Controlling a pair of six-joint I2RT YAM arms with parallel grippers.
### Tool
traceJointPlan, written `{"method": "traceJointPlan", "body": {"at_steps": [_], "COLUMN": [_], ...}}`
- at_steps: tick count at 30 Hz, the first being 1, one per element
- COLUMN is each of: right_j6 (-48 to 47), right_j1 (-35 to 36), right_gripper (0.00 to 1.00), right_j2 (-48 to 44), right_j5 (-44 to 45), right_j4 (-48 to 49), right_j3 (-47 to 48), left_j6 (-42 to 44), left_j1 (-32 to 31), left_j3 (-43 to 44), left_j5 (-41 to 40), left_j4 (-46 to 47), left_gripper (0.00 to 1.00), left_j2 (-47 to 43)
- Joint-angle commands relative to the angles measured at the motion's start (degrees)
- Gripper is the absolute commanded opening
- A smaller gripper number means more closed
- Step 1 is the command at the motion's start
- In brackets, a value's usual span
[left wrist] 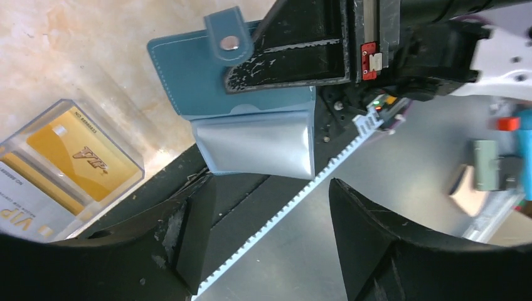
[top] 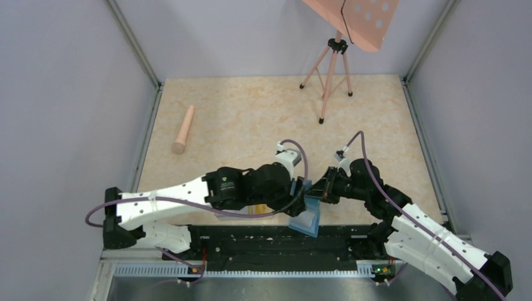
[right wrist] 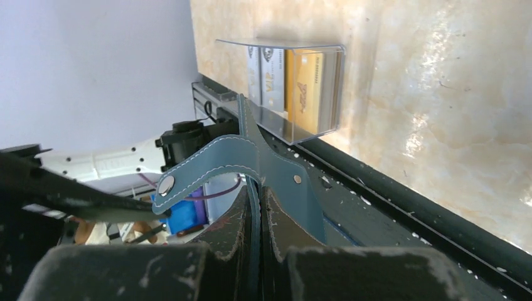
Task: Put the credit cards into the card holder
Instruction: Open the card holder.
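The teal card holder hangs open over the table's near edge, its pale inner pocket facing the left wrist camera and its snap tab curling up. My right gripper is shut on the card holder's upper edge. My left gripper stands open just short of the pocket, nothing between its fingers. The credit cards, a yellow one and a white one, lie in a clear plastic box beside the holder. From above, both grippers meet at the card holder.
A black rail and a toothed metal strip run along the near edge under the holder. A pink cylinder lies at the far left of the table. A pink tripod stands at the back.
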Motion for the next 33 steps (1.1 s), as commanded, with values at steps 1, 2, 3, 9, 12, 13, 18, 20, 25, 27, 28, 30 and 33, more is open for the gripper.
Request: {"method": "traceJointPlan", "body": {"at_steps": [1,2,3,9,12,13,18,20,25,27,28,30,33], "right_j6": [-0.2,-0.1,0.0,0.3,0.4,0.4,0.0,-0.1,-0.4,-0.7,-0.7,-0.7,-0.7], "right_j1": [-0.5,-0.5,-0.5,-0.5,-0.5,-0.6,-0.5,-0.5,-0.6,-0.5,-0.5,-0.6,-0.5], "right_gripper": [0.00,0.00,0.00,0.00,0.00,0.00,0.00,0.00,0.00,0.00,0.00,0.00,0.00], "right_j2": [0.9,1.0,1.0,0.5,0.3,0.2,0.1,0.2,-0.1,-0.2,-0.3,-0.9,-2.3], "right_j5": [2.0,2.1,2.2,2.5,2.5,2.3,1.6,1.3,0.5,0.0,-0.5,-1.4,-2.3], "right_j4": [-1.6,-1.8,-2.0,-2.7,-2.7,-2.6,-2.7,-2.7,-2.7,-2.6,-2.5,-1.7,-1.3], "right_j3": [4.0,4.0,4.0,3.7,3.5,3.4,3.4,3.3,3.0,2.9,2.9,2.4,1.9], "left_j6": [2.3,1.7,1.4,-2.8,-4.9,-5.7,-8.9,-9.2,-9.1,-9.7,-9.9,-10.1,-9.4], "left_j1": [-4.5,-5.5,-6.4,-11.1,-11.9,-12.0,-12.0,-11.9,-11.0,-10.2,-9.8,-8.8,-7.3], "left_j3": [7.8,9.2,10.5,15.0,16.6,17.1,17.3,16.5,12.3,10.7,9.9,9.0,8.2], "left_j5": [-8.9,-9.5,-10.1,-13.0,-14.5,-15.1,-19.3,-20.4,-20.2,-20.3,-20.3,-20.7,-21.0], "left_j4": [-9.9,-10.6,-11.1,-12.2,-15.0,-16.2,-20.6,-21.2,-18.5,-17.9,-17.6,-17.3,-16.5], "left_gripper": [0.72,0.72,0.72,0.74,0.74,0.73,0.67,0.67,0.67,0.67,0.67,0.67,0.68], "left_j2": [9.3,11.4,13.3,21.7,25.0,25.7,25.5,24.3,20.4,19.0,18.4,17.2,15.9]}}
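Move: Just to the left hand's right, about 5 cm over, hardly 1 cm ahead and some 8 cm below, is the middle of the open card holder. The right fingertips pinching it are roughly 5 cm ahead of, 6 cm right of and 5 cm below the left hand. The clear card box stands about 14 cm to the left hand's left, 4 cm ahead and 17 cm below. From the right hand, the holder's middle lies some 4 cm back, 1 cm left and 3 cm down. Sinking about 8 cm beside the card holder, the left hand first swings back and right some 4 cm each, then returns forward and left at the low level, bringing one open finger to the silver pocket's edge. Meanwhile the wrist tips nearly 30 degrees so the fingers point more steeply down, still open. The right hand keeps its pinch on the holder and settles about 1 cm. ##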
